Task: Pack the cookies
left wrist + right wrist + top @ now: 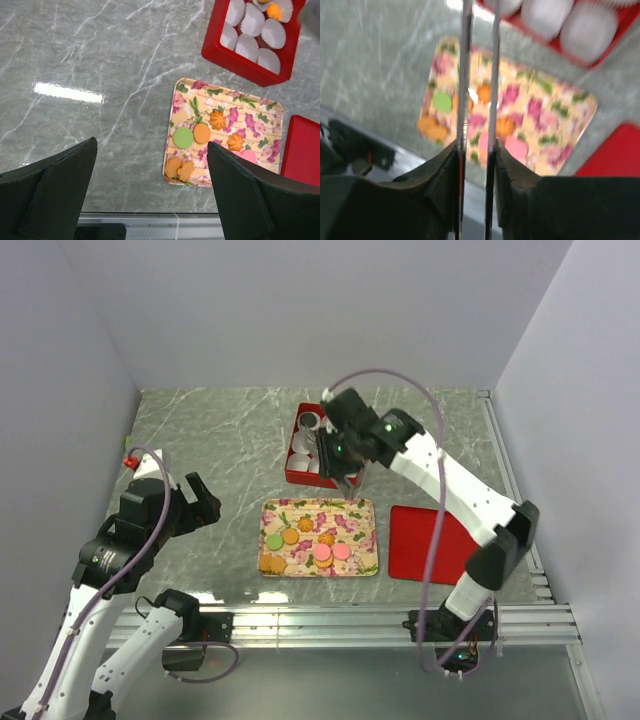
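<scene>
Several cookies [312,545] in orange, green and pink lie on a floral tray [368,510]. In the left wrist view a green cookie [183,137] sits next to an orange one [201,133]. One orange cookie [273,11] rests in a paper cup inside the red box [240,61]. My right gripper [476,147] is shut on metal tongs [465,75], hovering over the tray's far edge by the red box [296,472]. The tong blades stand apart; their tips run off the top of the blurred right wrist view. My left gripper [151,146] hangs open and empty, left of the tray.
The red box holds several white paper cups [252,22]. A flat red lid [430,540] lies right of the tray. Grey walls enclose the marble table, and a metal rail [350,620] runs along its near edge.
</scene>
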### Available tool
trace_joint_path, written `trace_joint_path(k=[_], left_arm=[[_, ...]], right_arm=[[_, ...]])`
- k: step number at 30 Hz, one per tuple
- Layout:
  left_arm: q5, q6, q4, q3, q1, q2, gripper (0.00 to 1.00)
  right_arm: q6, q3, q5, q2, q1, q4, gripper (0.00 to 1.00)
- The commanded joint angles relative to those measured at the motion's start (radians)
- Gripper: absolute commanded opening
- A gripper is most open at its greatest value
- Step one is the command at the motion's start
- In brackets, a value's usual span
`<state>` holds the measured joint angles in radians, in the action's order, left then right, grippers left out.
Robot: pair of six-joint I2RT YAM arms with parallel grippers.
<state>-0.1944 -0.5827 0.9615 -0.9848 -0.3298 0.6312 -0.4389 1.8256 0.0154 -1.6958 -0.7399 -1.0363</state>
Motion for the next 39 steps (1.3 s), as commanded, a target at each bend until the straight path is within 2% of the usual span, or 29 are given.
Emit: trace_joint_path(k=[1, 8, 14, 18, 29, 39], left_arm=[[0.027, 0.024, -0.037, 0.003, 0.006, -0.028, 0.97], [0.055, 0.026, -0.044, 0.014, 0.009, -0.068, 0.98], [0.053, 0.024, -0.043, 0.015, 0.015, -0.07, 0.97], [0.058, 0.026, -0.044, 0.018, 0.015, -0.087, 0.98], [0.064, 0.024, -0.044, 0.021, 0.017, -0.117, 0.98], [0.067, 0.024, -0.044, 0.023, 0.02, -0.128, 0.98]], right_arm=[[-0.073, -0.135, -0.074, 0.123, -0.074, -0.008, 0.4], [-0.239, -0.397, -0.109, 0.303, -0.26, -0.021, 0.5], [-0.343, -0.515, -0.118, 0.352, -0.383, -0.03, 0.53], [-0.388, -0.539, -0.126, 0.352, -0.452, -0.06, 0.54], [-0.486, -0.627, -0.14, 0.389, -0.536, -0.134, 0.56], [-0.508, -0.658, -0.13, 0.341, -0.573, -0.079, 0.57]])
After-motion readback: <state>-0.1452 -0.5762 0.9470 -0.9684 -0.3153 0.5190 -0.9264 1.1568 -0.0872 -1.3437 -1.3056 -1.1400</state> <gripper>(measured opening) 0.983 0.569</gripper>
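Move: The right hand, empty, hangs between the box and the tray; the right-hand pink cookie lies about 10 cm back, straight in line and some 23 cm below. The left pink cookie is 5 cm to the left of that one, the flower cookie 4 cm farther out and 4 cm to its left; the box's middle is 17 cm ahead and 5 cm left of the hand. From the left hand the right-hand pink cookie lies level ahead, about 28 cm right, 22 cm below. The right hand, its long metal fingers empty, sweeps back some 24 cm away from the box, over the tray and past the pink cookies, sinking about 11 cm and drifting some 5 cm right, until it slows down low beyond the tray's near edge. On the way the fingers open from about a third to a little over half, and the wrist tips them some 20 degrees or more to point almost straight down, with no cookie touched at the end. ##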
